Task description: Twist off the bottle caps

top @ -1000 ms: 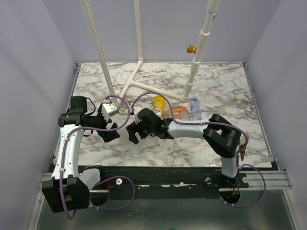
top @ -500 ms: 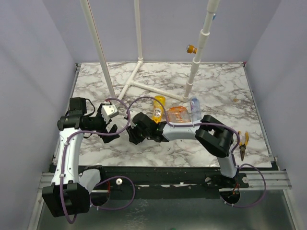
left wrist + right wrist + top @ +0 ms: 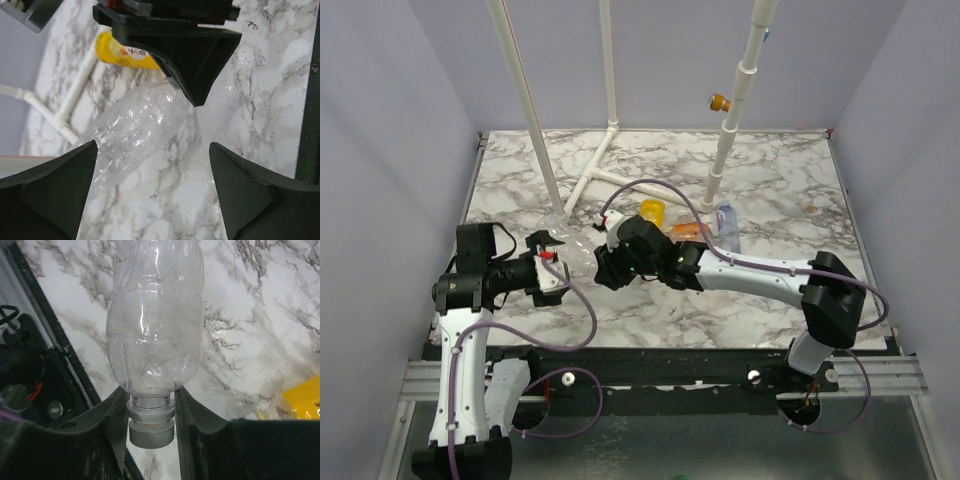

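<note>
The small clear bottle [image 3: 155, 315] hangs crumpled above the marble, its neck wedged between the fingers of my right gripper [image 3: 150, 395]. My right gripper [image 3: 603, 264] is shut on that neck. The grey-white cap [image 3: 151, 432] sits screwed on behind the fingertips. My left gripper [image 3: 155, 200] is open, its jaws wide apart near the clear bottle's [image 3: 135, 125] base, touching nothing. In the top view my left gripper [image 3: 558, 272] faces the right one across the bottle [image 3: 572, 245]. Behind lie the yellow bottle [image 3: 651, 212], the squat orange bottle [image 3: 690, 230] and the blue-labelled clear bottle [image 3: 727, 225].
The white pipe frame [image 3: 610, 170] stands on the far half of the table, with a yellow-orange knob [image 3: 719, 101] on its right upright. A black rail [image 3: 670, 365] runs along the table's near edge. Grey walls close in left and right.
My right gripper has closed on the clear bottle's neck, and its arm has stretched out to the right. My left arm has risen a little, its jaws still wide.
</note>
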You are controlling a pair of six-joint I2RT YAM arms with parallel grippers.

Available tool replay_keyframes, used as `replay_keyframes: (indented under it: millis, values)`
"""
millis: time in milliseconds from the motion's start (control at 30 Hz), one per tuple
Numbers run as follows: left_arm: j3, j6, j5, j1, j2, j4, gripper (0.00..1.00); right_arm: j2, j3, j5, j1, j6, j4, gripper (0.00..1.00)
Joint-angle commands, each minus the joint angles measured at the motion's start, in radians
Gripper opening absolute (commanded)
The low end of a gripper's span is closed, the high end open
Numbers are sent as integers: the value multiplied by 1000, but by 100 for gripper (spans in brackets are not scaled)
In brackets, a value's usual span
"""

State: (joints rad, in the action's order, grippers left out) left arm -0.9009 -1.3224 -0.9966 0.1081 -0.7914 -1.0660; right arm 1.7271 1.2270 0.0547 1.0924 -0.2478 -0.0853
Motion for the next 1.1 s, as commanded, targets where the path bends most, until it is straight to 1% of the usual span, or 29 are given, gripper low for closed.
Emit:
replay_keyframes:
  millis: [0,67,100,200,300,433,533,700,733,833,1067]
  values:
    - [-1,-454,-153,-14,57,-58,94,-120,11,84,7,-43,-196,33]
    - [6,-594,-167,-15,64,-66,99,-155,33,103,8,-64,-260,33]
    - [4,-644,-176,-15,62,-67,99,-168,44,108,6,-84,-296,33]
    - [-12,-716,-198,-23,52,-71,99,-189,92,173,7,-124,-381,32]
    - [-11,-799,-184,-37,56,-81,99,-176,154,233,6,-159,-457,30]
    - [8,-950,-162,-44,58,-144,99,-139,256,271,7,-138,-517,29]
    - [10,-928,-143,-47,58,-140,99,-97,307,224,6,-90,-561,26]
    - [-12,-706,-119,-55,62,-57,99,-92,246,128,8,-61,-551,22]
    - [-13,-686,-115,-56,61,-53,99,-97,229,113,7,-60,-544,22]
    - [-1,-669,-97,-62,63,-52,99,-107,223,93,8,-61,-519,22]
    - [62,-701,10,-88,57,-77,99,-86,307,94,8,-46,-528,22]
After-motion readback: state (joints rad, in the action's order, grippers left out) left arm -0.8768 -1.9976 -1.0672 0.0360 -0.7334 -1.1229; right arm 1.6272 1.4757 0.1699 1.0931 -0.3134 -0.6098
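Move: My right hand already holds the clear bottle by its neck; the body's middle is about 7 cm ahead and 8 cm left of that hand, roughly level. From my empty, open left hand, the body is some 6 cm ahead, 4 cm right and 8 cm below, while the bottle cap is about 12 cm right, level fore and aft, and 9 cm below. The yellow bottle is about 17 cm ahead, 9 cm right and 12 cm below my right hand. My right hand keeps its grip on the neck and lifts about 10 cm while drawing back towards me, then sinks some 4 cm, bringing the clear bottle up towards my left gripper. Meanwhile I roll my left hand about 40 degrees clockwise, looking along its fingers, and rise slightly to the right, fingers staying open to straddle the body. ##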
